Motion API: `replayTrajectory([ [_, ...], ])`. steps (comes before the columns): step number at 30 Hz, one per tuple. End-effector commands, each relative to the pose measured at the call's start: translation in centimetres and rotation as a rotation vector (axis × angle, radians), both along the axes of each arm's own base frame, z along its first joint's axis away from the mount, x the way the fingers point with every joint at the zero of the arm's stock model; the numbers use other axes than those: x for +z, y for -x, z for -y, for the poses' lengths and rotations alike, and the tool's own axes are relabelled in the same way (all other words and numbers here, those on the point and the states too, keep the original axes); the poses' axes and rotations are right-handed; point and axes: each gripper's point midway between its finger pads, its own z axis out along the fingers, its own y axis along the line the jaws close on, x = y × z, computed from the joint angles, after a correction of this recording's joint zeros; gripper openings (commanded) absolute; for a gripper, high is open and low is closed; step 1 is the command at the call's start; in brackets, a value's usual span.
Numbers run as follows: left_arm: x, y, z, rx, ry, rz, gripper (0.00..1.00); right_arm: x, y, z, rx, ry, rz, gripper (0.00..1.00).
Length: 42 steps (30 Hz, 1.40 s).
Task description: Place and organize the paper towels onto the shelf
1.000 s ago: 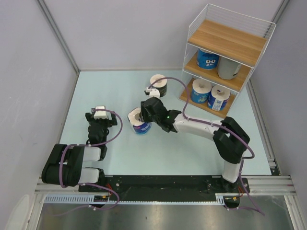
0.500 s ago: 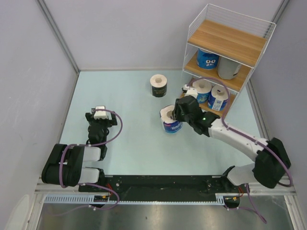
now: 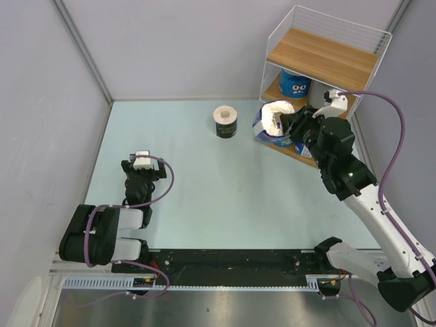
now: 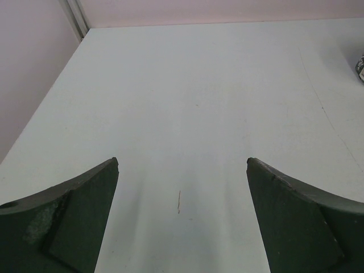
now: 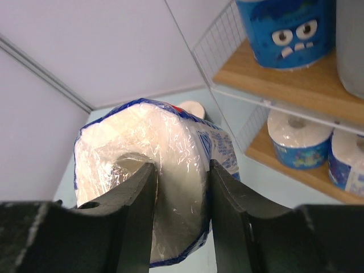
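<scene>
My right gripper (image 3: 291, 125) (image 5: 181, 168) is shut on a blue-wrapped paper towel roll (image 3: 272, 121) (image 5: 170, 128), one finger in its core and the other outside its wall. It holds the roll tilted in the air at the left front of the shelf (image 3: 320, 60) (image 5: 284, 85). The middle tier carries a blue roll with a monster face (image 3: 295, 83) (image 5: 284, 28) and a grey roll (image 5: 350, 45). Two blue rolls (image 5: 298, 145) (image 5: 348, 162) stand on the bottom tier. A black-wrapped roll (image 3: 225, 121) stands upright on the table. My left gripper (image 3: 142, 161) (image 4: 182, 165) rests open and holds nothing.
The shelf's top board (image 3: 323, 51) is bare, with a white wire rail around it. Grey walls close the table (image 3: 204, 197) on the left, back and right. The black roll's edge (image 4: 360, 63) shows at the far right of the left wrist view.
The right arm has carried the blue roll from the middle of the table up and right to the shelf's left front. The left arm has not moved.
</scene>
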Motion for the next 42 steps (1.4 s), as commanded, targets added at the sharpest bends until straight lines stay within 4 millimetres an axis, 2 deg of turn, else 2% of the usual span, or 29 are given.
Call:
replayTrajectory([
  [1,1.8,-0.7,0.4,-0.017,0.018,0.057,1.00,8.8,1.1,0.8,0.001,-0.073,0.228,0.31],
  [2,1.8,-0.7,0.4,-0.017,0.018,0.057,1.00,10.4,1.5,1.2,-0.006,-0.091,0.271,0.31],
  [5,1.8,-0.7,0.4,-0.017,0.018,0.057,1.00,12.9,1.7,2.5,-0.062,-0.102,0.344,0.29],
  [11,1.8,-0.7,0.4,-0.017,0.018,0.058,1.00,17.8,2.1,6.4,-0.222,-0.085,0.485,0.29],
  [14,1.8,-0.7,0.4,-0.017,0.018,0.057,1.00,19.8,1.7,8.1,-0.281,-0.083,0.526,0.29],
  [16,1.8,-0.7,0.4,-0.017,0.017,0.055,1.00,21.2,1.1,8.4,-0.294,-0.081,0.541,0.29],
  [20,1.8,-0.7,0.4,-0.017,0.017,0.055,1.00,22.6,-0.1,9.9,-0.336,-0.054,0.551,0.29],
  [22,1.8,-0.7,0.4,-0.017,0.018,0.058,1.00,23.1,-0.6,10.4,-0.354,-0.047,0.557,0.29],
  [30,1.7,-0.7,0.4,-0.017,0.017,0.055,1.00,22.7,-3.0,14.1,-0.440,-0.062,0.518,0.29],
  [33,1.8,-0.7,0.4,-0.017,0.018,0.058,1.00,22.9,-3.8,14.8,-0.453,-0.085,0.510,0.28],
  [40,1.8,-0.7,0.4,-0.017,0.019,0.059,1.00,21.7,-5.6,17.1,-0.497,-0.079,0.470,0.28],
  [42,1.8,-0.7,0.4,-0.017,0.018,0.057,1.00,21.3,-6.2,17.0,-0.481,-0.088,0.456,0.28],
])
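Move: Ahead and to the right of the right hand, which already holds a paper towel roll, the right half of the top shelf lies some 12 cm farther out, 14 cm right and 5 cm higher. The blue roll on the middle shelf is about 16 cm ahead, 2 cm right and 9 cm lower; the grey roll beside it, 12 cm ahead, 10 cm right, equally low. From the idle left hand that shelf spot is about 9 cm ahead, 59 cm right, 30 cm up. Lifting the held roll almost straight up at first, the right hand climbs about 20 cm, swings some 17 cm right as it rises, then reaches 7 cm forward over the top shelf, sinking a couple of centimetres. Its wrist tips the fingers up roughly 20 degrees and turns clockwise nearly 30, the fingers keeping their pinch on the roll's side. ##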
